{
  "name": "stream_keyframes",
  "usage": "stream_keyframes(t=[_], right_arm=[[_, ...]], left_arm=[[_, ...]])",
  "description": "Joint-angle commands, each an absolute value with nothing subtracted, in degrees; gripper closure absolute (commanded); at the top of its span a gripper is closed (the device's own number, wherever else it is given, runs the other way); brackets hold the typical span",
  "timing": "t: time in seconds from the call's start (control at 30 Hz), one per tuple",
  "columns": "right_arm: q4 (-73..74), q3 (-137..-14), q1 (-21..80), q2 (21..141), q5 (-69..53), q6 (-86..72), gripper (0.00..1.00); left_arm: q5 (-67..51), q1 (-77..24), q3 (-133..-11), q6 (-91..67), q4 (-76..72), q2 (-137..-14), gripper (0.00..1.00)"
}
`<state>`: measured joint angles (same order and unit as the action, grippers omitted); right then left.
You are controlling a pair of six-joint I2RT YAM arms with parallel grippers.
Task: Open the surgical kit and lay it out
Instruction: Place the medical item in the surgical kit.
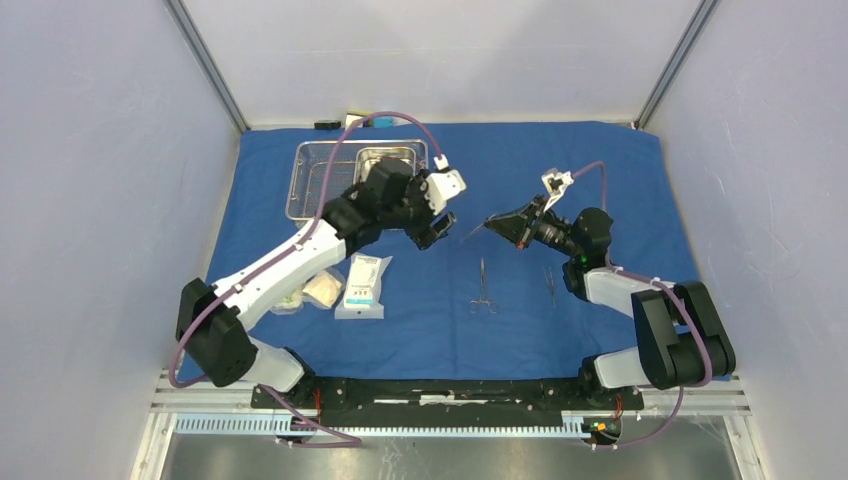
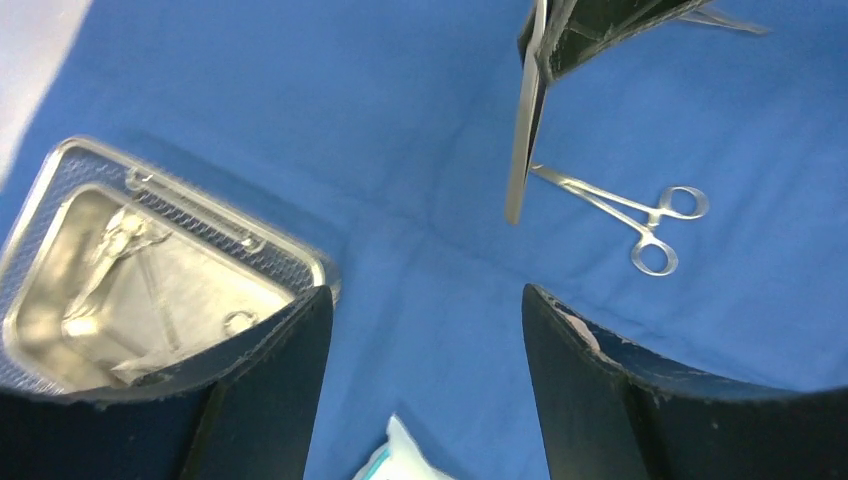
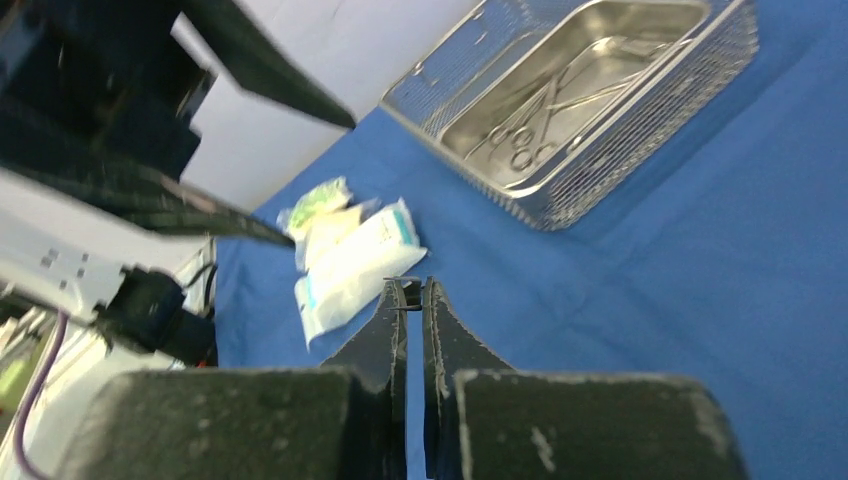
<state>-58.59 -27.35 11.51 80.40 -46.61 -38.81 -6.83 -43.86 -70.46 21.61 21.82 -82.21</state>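
Note:
The blue cloth wrap [image 1: 600,170] lies spread flat. On its far left stands the wire-mesh basket [image 1: 312,180] with the steel pan [image 1: 388,160] in it, and instruments [image 3: 535,115] lie in the pan. My left gripper [image 2: 425,320] hangs open over bare cloth beside the basket [image 2: 290,262], nothing between its fingers [image 2: 275,390]. My right gripper [image 1: 493,222] is shut on a slim steel instrument [image 2: 522,150], held above the cloth. Two more instruments [image 1: 483,290] [image 1: 549,283] lie on the cloth. White and green packets [image 1: 362,285] sit at the near left.
Small blocks [image 1: 365,121] sit past the cloth's far edge. Grey walls close in both sides. My two grippers are close together over the cloth's middle, the left arm [image 3: 110,120] filling the right wrist view's upper left.

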Motion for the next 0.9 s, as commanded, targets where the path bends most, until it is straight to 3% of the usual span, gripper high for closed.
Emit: stream_keyframes(t=[0.0,0.23,0.5,0.87], right_arm=[[-64.4,-25.2,11.5,77.9,-56.6,-35.2,0.99],[-73.6,-24.4,11.5,77.0,-62.7,-40.0,0.99],[-80.2,-24.2,11.6,76.6,-63.6,-45.2,0.99],[-84.1,-24.0,11.6,76.8,-64.7,-47.9,0.99]], left_arm=[[-35.6,-38.0,-74.5,17.7,28.2,-83.8,0.24],[-49.9,-37.3,-72.6,17.2,27.0,-86.4,0.21],[-53.3,-37.4,-73.7,15.9,27.0,-91.1,0.23],[-60.5,-37.7,-76.7,11.7,27.0,-96.0,0.5]])
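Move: The medical item is held in the right fingers, its free end sticking out towards the left gripper; its middle lies about 7 cm to the left hand's right, level with it fore and aft and some 5 cm lower. From the left hand, the clamp lies on the cloth 9 cm right, 7 cm back and 18 cm below, and the white packet 15 cm left and 7 cm back. From the right hand, the left gripper is 10 cm left, 2 cm back and a little higher. The right hand keeps its pinch on the medical item and draws it back some 7 cm, then up about 4 cm, turning counter-clockwise. The left hand swings back about 8 cm, also right and down, to the item's free end, its wrist turning clockwise to point at the right gripper; late on, the open fingers start closing around that end, still about half open, contact not visible. ##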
